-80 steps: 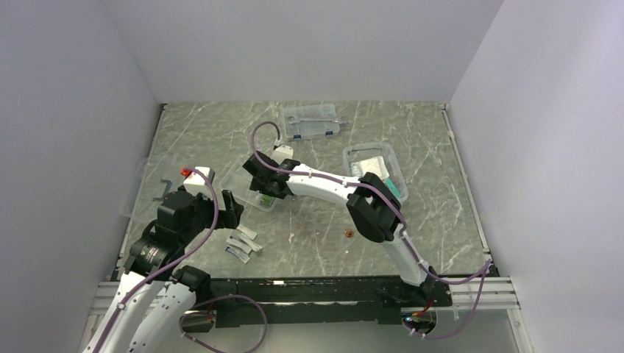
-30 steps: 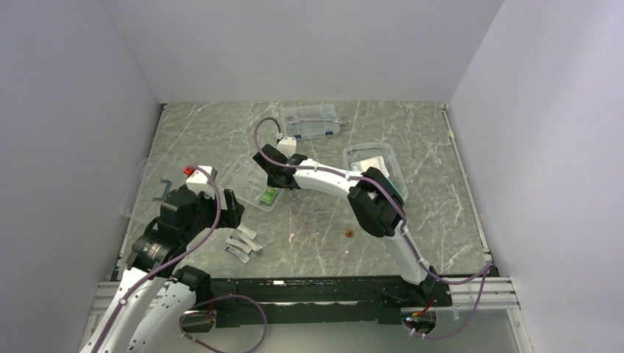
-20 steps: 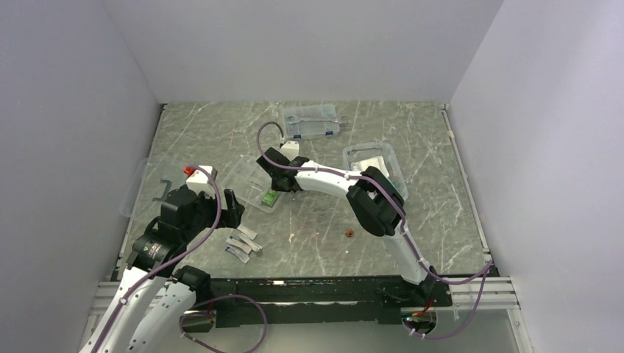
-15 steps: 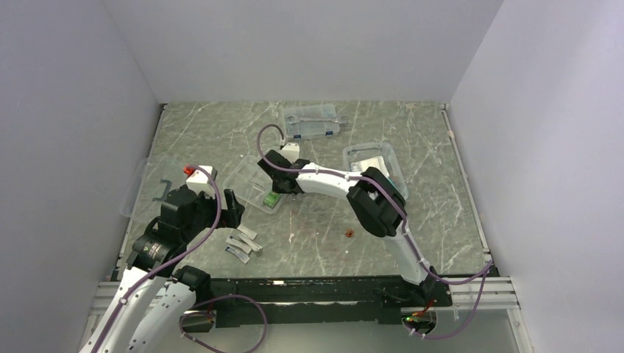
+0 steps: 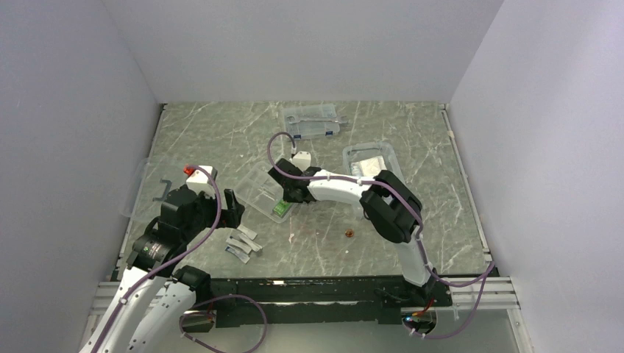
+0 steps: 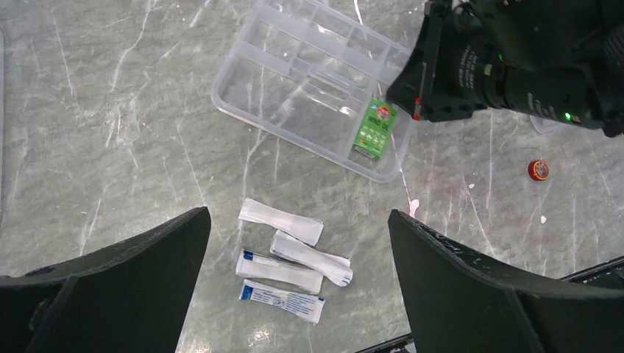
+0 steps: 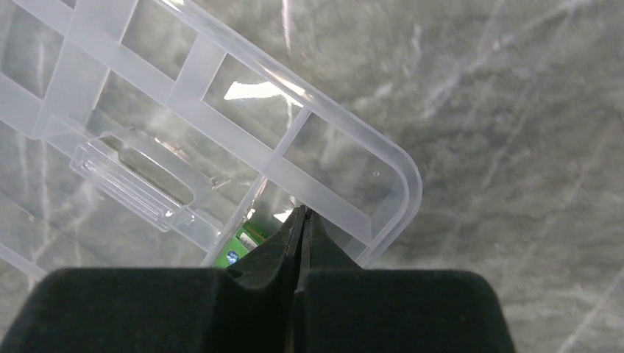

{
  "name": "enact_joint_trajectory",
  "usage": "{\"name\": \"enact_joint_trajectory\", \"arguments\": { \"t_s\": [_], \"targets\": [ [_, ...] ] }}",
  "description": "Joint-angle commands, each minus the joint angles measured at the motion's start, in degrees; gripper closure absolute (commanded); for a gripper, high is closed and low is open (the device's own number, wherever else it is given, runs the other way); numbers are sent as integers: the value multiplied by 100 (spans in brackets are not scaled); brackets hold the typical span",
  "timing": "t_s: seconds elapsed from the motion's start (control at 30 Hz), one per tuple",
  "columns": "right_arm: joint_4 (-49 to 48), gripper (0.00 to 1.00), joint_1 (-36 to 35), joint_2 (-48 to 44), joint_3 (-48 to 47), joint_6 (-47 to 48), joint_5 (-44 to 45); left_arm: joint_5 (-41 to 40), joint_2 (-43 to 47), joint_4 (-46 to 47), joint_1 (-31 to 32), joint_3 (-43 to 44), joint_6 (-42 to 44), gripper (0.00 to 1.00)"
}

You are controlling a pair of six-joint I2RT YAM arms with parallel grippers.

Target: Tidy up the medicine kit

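The medicine kit's clear divided tray point(image 5: 259, 190) point(image 6: 309, 81) point(image 7: 221, 110) lies left of centre, with a green packet point(image 5: 280, 209) point(image 6: 374, 129) point(image 7: 239, 250) in its near corner compartment. My right gripper point(image 5: 292, 194) point(image 7: 300, 212) is shut, its tips down in the tray's corner beside the green packet, nothing visibly pinched. Several white packets point(image 5: 243, 243) point(image 6: 287, 254) lie on the table below my open left gripper point(image 5: 228, 207) point(image 6: 294, 220), which hovers empty. The clear kit box point(image 5: 371, 160) stands right of centre. Its black-handled lid point(image 5: 151, 187) lies far left.
A flatter clear case with blue latches and metal tools point(image 5: 313, 121) sits at the back. A small red cap point(image 5: 349, 234) point(image 6: 539, 169) lies on the marble in front of the right arm. White walls close in on three sides.
My right gripper has moved nearer and to the right, and the tray with its green packet has shifted along with it. The left arm has stayed put.
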State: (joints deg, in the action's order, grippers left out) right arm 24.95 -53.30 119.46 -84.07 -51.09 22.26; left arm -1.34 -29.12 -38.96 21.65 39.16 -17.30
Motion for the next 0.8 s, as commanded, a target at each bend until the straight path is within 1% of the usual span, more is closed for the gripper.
{"name": "enact_joint_trajectory", "arguments": {
  "t_s": [0.0, 0.17, 0.27, 0.37, 0.53, 0.63, 0.77],
  "targets": [
    [291, 100, -137, -518, 460, -364, 138, 66, -15, 64, 23, 162, -42, 1],
    [298, 100, -376, -1004, 906, -810, 294, 82, -8, 64, 24, 162, -32, 1],
    [421, 100, -517, -1186, 950, -1007, 397, 82, -6, 72, 23, 155, -28, 1],
    [566, 100, -608, -1379, 891, -999, 587, 82, -29, 73, 24, 156, -30, 1],
    [725, 100, -629, -1684, 758, -636, 1069, 166, -83, 82, 24, 154, -20, 1],
    [630, 100, -602, -1744, 708, -155, 1405, 170, -102, 73, 32, 162, -19, 1],
    [467, 100, -400, -1588, 491, 575, 1390, 199, -101, 90, 32, 154, -12, 1]
  ]
}}
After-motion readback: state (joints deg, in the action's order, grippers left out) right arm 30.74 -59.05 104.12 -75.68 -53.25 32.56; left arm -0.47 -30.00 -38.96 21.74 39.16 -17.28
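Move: The right hand, its shut fingertips down inside the clear divided tray, has the tray's middle about 3 cm ahead and 6 cm to its left. The green box in the tray is some 3 cm back and 2 cm left. Paper sachets lie about 15 cm back and 13 cm left, and the red cap about 12 cm back and 17 cm right. From the idle left hand, the tray is some 14 cm ahead, 10 cm right and 17 cm below. Back towards the robot and slightly right, the right hand sweeps about 6 cm low over the table, shut fingertips inside the tray still dragging it along. It then rises some 6 cm out of the tray, easing 2 cm forward and a little farther right as the wrist tips up slightly; the fingers stay shut. ##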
